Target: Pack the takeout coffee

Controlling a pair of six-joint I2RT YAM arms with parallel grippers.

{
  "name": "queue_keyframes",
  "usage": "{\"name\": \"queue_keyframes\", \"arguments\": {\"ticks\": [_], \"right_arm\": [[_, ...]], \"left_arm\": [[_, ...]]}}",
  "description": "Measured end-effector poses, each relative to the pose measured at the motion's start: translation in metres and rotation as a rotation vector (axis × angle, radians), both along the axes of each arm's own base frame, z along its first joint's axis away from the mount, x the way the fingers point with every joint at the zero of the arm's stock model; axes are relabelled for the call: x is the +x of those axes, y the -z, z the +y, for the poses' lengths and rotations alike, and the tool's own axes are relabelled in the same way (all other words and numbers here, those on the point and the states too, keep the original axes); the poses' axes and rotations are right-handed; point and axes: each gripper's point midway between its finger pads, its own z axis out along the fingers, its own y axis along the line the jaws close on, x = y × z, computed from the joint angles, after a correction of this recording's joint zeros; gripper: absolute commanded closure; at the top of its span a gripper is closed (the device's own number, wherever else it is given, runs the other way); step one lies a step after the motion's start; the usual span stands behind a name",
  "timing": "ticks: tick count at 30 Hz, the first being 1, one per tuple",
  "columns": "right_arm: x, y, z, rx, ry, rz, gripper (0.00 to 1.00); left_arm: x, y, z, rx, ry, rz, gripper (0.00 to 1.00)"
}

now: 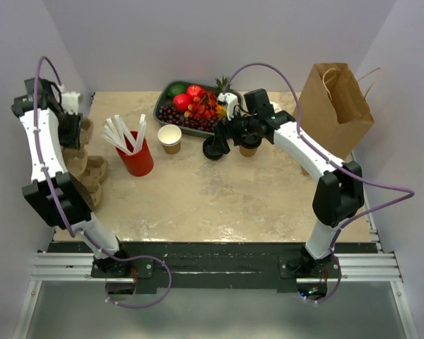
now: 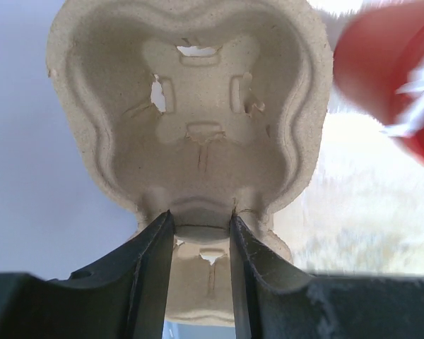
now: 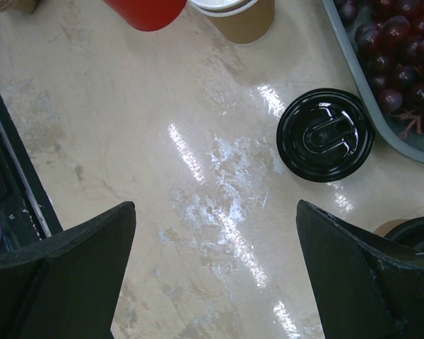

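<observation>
The takeout coffee (image 1: 250,147), a small brown paper cup with a black lid, stands in front of the fruit tray, partly under my right arm. Only its edge (image 3: 414,232) shows at the lower right of the right wrist view. My right gripper (image 1: 223,136) (image 3: 215,208) hangs wide open over bare table just left of that cup, holding nothing. A loose black lid (image 1: 213,149) (image 3: 326,134) lies flat beside it. My left gripper (image 1: 76,143) (image 2: 201,219) is at the table's left edge, shut on the narrow middle of a pulp cup carrier (image 1: 90,171) (image 2: 198,106).
A brown paper bag (image 1: 336,99) stands open at the back right. A red cup with white straws (image 1: 136,157) (image 3: 145,10) and a lidless brown cup (image 1: 170,138) (image 3: 239,18) stand left of centre. The grey tray (image 1: 160,111) (image 3: 355,79) of fruit sits at the back.
</observation>
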Motion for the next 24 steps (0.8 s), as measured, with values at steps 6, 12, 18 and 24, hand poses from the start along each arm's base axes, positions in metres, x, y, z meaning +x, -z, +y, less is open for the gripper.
{"name": "queue_keyframes", "arguments": {"ticks": [6,12,18,24], "right_arm": [[0.026,-0.047,-0.002,0.035,0.039,-0.121,0.01],[0.083,-0.152,-0.056,0.12,0.227,-0.368,0.03],[0.128,-0.237,-0.204,0.096,0.6,-0.591,0.04],[0.111,-0.278,-0.332,-0.029,0.967,-0.716,0.01]], "left_arm": [[0.03,-0.133,-0.008,0.097,0.055,-0.442,1.0],[0.04,-0.224,-0.091,0.061,0.35,-0.741,1.0],[0.027,-0.233,-0.219,-0.134,0.809,-0.814,1.0],[-0.002,-0.23,-0.31,-0.279,1.084,-0.807,1.0]]}}
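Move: My left hand already holds a cup carrier. The paper bag stands about 85 cm to its right and 14 cm farther out, with the red straw cup 20 cm right and 4 ahead, and the empty paper cups 32 right and 12 ahead. From my open right hand the bag is some 37 cm right and 10 ahead, the lidded coffee 12 right, 7 ahead and 11 lower, and the black lid 8 ahead, 1 left and 15 lower. I keep my pinch on the carrier and lift my left hand off the left side, first up some 20 cm, then right about 30 cm towards the bag's side, swinging the fingers from down to right-forward. My right hand, still wide open, leaves the lidded coffee, rising and sweeping right and somewhat forward to the bag, and turns clockwise until its fingers point level ahead. ##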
